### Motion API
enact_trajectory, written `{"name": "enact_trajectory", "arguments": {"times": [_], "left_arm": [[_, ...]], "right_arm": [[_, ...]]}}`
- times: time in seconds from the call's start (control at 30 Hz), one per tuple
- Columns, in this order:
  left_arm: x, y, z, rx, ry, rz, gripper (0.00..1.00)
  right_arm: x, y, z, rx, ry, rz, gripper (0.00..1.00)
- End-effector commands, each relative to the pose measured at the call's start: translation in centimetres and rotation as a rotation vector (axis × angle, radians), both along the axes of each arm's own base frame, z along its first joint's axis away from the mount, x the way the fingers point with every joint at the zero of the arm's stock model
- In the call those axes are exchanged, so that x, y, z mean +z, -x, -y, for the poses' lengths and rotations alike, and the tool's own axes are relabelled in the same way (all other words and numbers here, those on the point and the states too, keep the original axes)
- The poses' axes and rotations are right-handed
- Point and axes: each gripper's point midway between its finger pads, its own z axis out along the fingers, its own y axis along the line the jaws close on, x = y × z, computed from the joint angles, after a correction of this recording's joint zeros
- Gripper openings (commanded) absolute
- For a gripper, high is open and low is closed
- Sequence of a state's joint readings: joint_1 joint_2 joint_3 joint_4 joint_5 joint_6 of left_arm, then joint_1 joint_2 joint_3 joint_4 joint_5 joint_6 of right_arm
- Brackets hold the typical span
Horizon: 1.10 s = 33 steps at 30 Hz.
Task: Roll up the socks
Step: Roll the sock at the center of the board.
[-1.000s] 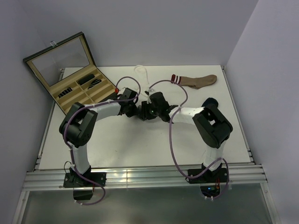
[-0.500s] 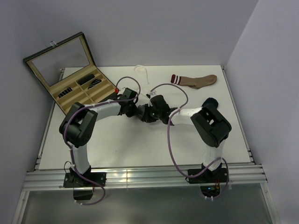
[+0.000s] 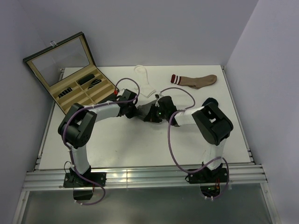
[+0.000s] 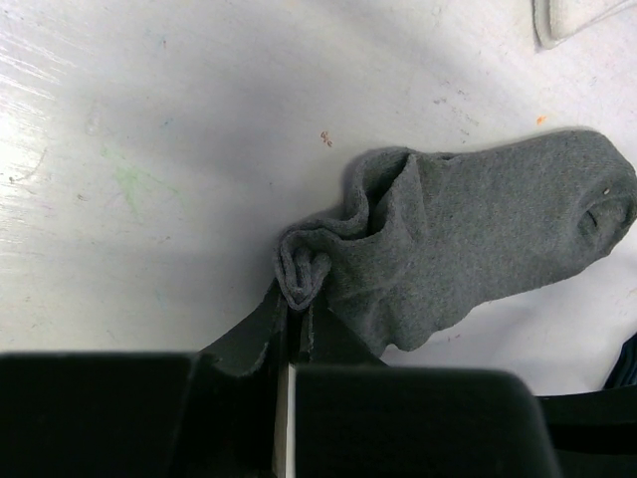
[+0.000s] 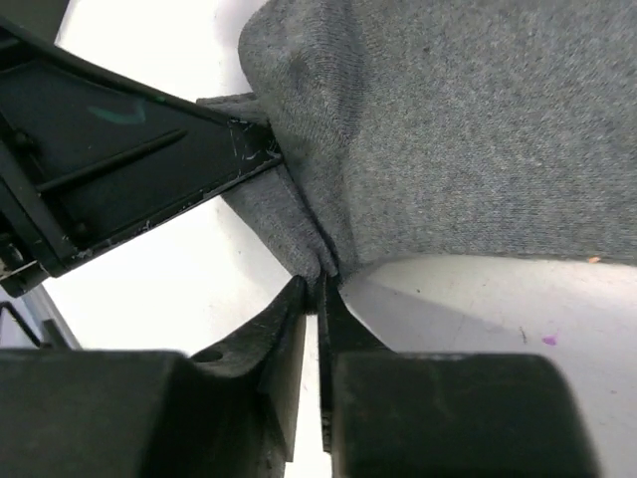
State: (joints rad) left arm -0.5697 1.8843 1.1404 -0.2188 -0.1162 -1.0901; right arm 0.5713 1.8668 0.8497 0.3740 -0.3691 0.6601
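Note:
A dark grey sock (image 4: pixel 488 224) lies on the white table (image 3: pixel 117 144), its cuff end bunched into a small fold. My left gripper (image 4: pixel 299 304) is shut on that bunched fold. My right gripper (image 5: pixel 320 284) is shut on another pinch of the same grey sock (image 5: pixel 448 129), with the left gripper's black finger (image 5: pixel 139 149) close beside it. In the top view both grippers (image 3: pixel 135 109) (image 3: pixel 147 113) meet at mid-table over the sock, which is mostly hidden there. A white sock (image 3: pixel 142 72) lies flat at the back. A navy sock (image 3: pixel 210 101) peeks out behind the right arm.
A brown sock with red and white cuff stripes (image 3: pixel 195 80) lies at the back right. An open display case (image 3: pixel 70 70) with compartments stands at the back left, overhanging the table corner. Cables loop above both arms.
My right gripper has shut on the grey sock and its arm has shifted slightly to the right. The left gripper has kept its hold on the cuff.

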Motion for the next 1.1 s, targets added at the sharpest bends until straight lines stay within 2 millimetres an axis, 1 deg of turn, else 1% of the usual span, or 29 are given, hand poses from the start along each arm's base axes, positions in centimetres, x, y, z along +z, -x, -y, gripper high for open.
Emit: {"name": "enact_trajectory", "arguments": {"times": [0.0,0.03,0.07,0.1,0.13,0.17,0.27,0.4,0.43,0.47,0.57,0.67,0.77,0.87,0.9,0.97,1.07], "left_arm": [[-0.2,0.2,-0.8,0.003,-0.034,-0.011,0.00],[-0.3,0.2,-0.8,0.002,-0.036,-0.011,0.00],[-0.2,0.2,-0.8,-0.001,-0.038,-0.009,0.00],[-0.3,0.3,-0.9,-0.004,-0.041,-0.011,0.00],[-0.1,0.2,-0.9,-0.008,-0.042,-0.007,0.00],[-0.1,0.2,-0.9,-0.009,-0.043,-0.007,0.00],[-0.1,0.2,-0.8,-0.014,-0.044,-0.009,0.00],[-0.2,0.2,-0.7,-0.020,-0.041,-0.011,0.00],[-0.2,0.3,-0.7,-0.026,-0.040,-0.013,0.00],[-0.2,0.2,-0.6,-0.026,-0.040,-0.014,0.00],[-0.2,0.2,-0.5,-0.031,-0.038,-0.014,0.00],[-0.2,0.2,-0.6,-0.033,-0.045,-0.015,0.00],[-0.1,0.2,-0.6,-0.035,-0.043,-0.013,0.00],[-0.2,0.2,-0.5,-0.036,-0.044,-0.016,0.00],[-0.4,0.3,-0.6,-0.036,-0.047,-0.021,0.00],[-0.3,0.2,-0.5,-0.036,-0.046,-0.020,0.00],[-0.2,0.1,-0.5,-0.034,-0.045,-0.017,0.00]], "right_arm": [[1.2,0.1,0.4,0.044,0.025,0.072,0.16],[1.6,0.3,0.3,0.061,0.045,0.089,0.24],[1.9,0.0,0.5,0.054,0.070,0.118,0.27],[2.9,-0.3,0.4,0.075,0.088,0.174,0.30],[3.1,-0.1,0.1,0.092,0.109,0.197,0.34],[3.6,-0.6,0.0,0.088,0.129,0.228,0.36],[4.0,-0.6,-0.3,0.131,0.184,0.294,0.38],[4.5,-1.3,-0.9,0.170,0.254,0.396,0.39],[4.1,-1.4,-0.9,0.177,0.269,0.398,0.39],[4.1,-1.5,-1.0,0.183,0.276,0.407,0.40],[4.5,-2.4,-1.3,0.192,0.293,0.452,0.40],[4.8,-2.8,-1.6,0.214,0.306,0.479,0.41],[4.5,-2.8,-2.2,0.243,0.304,0.478,0.41],[4.0,-2.4,-2.8,0.277,0.291,0.461,0.41],[3.5,-2.2,-2.9,0.289,0.291,0.449,0.41],[3.2,-1.7,-3.3,0.304,0.279,0.433,0.40],[2.1,-0.8,-3.4,0.316,0.272,0.399,0.40]]}}
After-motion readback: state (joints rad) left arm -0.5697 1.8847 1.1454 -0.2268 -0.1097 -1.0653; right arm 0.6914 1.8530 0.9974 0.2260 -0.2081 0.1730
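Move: The grey sock's rolled end sits between the hands: its middle is about 2 cm ahead and 2 cm left of the right hand, at nearly its height, and in the left fingertips, about 1 cm to the right of that hand's point. The sock's flat foot runs out forward-right, its middle about 6 cm ahead of the right hand and 2 cm to its right. The white sock lies some 21 cm straight ahead of the right hand, 1 cm lower. Rising about 3 cm as its fingers open to a moderate gap, the right hand lets go of the roll's near corner, moves 2 cm forward and about as far left, then starts back down over the rolled end, rolling some 30 degrees counter-clockwise about its fingers. The left hand stays in place, keeping its pinch on the roll. ##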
